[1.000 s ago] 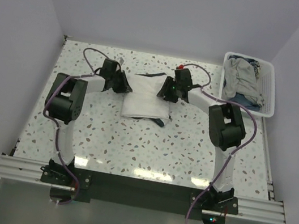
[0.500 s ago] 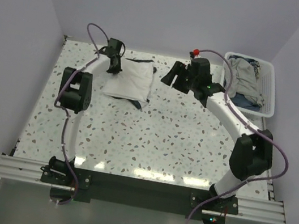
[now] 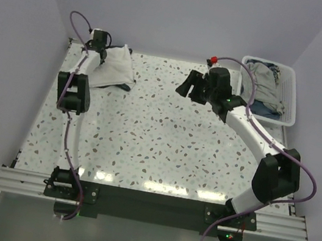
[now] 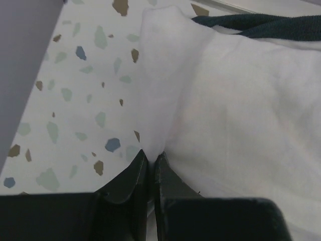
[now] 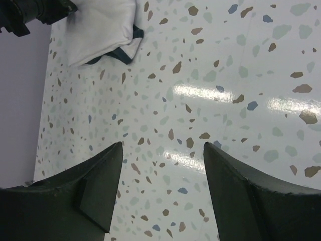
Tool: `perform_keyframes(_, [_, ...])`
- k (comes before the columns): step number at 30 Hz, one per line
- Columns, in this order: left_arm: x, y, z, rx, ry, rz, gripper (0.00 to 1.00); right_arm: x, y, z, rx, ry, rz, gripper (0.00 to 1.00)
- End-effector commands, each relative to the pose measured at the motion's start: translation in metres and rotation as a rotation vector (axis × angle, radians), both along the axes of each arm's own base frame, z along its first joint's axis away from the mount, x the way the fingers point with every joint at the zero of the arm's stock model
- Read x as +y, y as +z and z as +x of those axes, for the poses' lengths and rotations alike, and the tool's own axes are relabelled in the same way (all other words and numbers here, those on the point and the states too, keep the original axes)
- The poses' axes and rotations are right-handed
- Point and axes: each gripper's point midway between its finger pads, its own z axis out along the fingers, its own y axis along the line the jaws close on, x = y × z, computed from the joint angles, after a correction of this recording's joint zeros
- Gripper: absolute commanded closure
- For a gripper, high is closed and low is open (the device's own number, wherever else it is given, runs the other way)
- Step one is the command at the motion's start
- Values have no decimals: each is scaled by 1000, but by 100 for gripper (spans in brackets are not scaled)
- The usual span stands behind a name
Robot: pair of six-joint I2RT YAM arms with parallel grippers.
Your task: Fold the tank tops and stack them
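The folded white tank top (image 3: 114, 68) with navy trim lies at the far left corner of the table. My left gripper (image 3: 102, 55) is shut on its edge; in the left wrist view the jaws (image 4: 150, 156) pinch a ridge of white cloth (image 4: 230, 105), navy trim (image 4: 261, 25) showing at the top. A grey tank top (image 3: 261, 83) lies crumpled in the basket at the far right. My right gripper (image 3: 186, 85) hangs open above the table's far middle with nothing between its fingers (image 5: 163, 148); the white tank top (image 5: 103, 30) shows in its view's upper left.
A white slatted basket (image 3: 291, 105) stands at the far right corner, holding the grey cloth and some dark blue cloth. Walls close in the table on the left, back and right. The speckled tabletop (image 3: 164, 139) stretches between the arms.
My left gripper has dragged the folded white tank top from the table's far middle to the far left corner. My right gripper let go, opened and drew back to the right.
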Motion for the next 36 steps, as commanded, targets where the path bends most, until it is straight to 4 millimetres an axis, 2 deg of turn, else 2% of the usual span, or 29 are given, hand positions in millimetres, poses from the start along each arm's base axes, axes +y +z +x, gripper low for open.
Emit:
perform_keyframes(1, [25, 32, 23, -105, 18, 140, 100, 5, 12, 2, -64, 20, 11, 31])
perform_keyframes(5, [46, 38, 23, -119, 49, 228, 100, 4, 5, 2, -63, 18, 4, 31])
perform_keyframes(7, [52, 39, 27, -120, 12, 268, 100, 5, 3, 3, -60, 24, 1, 32])
perform_keyframes(12, [67, 54, 32, -166, -2, 366, 100, 7, 0, 8, -63, 30, -6, 32])
perform_keyframes(13, [70, 62, 37, -198, -6, 392, 100, 7, 0, 8, -63, 29, -8, 32])
perform_keyframes(22, [77, 68, 54, -245, -55, 492, 100, 9, -6, 13, -53, 30, -13, 32])
perform_keyframes(30, [102, 62, 47, -233, -27, 554, 100, 12, -12, 16, -41, 34, -16, 32])
perform_keyframes(32, [113, 65, 44, -241, -6, 549, 100, 12, -14, 17, -37, 33, -18, 32])
perform_keyframes(36, [120, 63, 43, -257, 7, 524, 100, 13, -17, 17, -31, 36, -17, 33])
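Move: The left fingers already pinch the left edge of the folded tank top, whose middle lies about 12 cm to their right, 3 cm nearer and a couple of centimetres below. The table's far left corner, where the tank top is being taken, is roughly 7 cm ahead, 14 cm left and 3 cm below. From the idle right hand that corner lies some 29 cm ahead, 68 cm left and 20 cm below. Keeping its pinch on the tank top's left edge, the left hand drags the tank top left towards the side wall and far corner, about 9 cm, also going some 5 cm forward and rising about 4 cm before easing slightly back and down. Its wrist rolls nearly 30 degrees, left side up. The open, empty right hand sinks some 3 cm. ##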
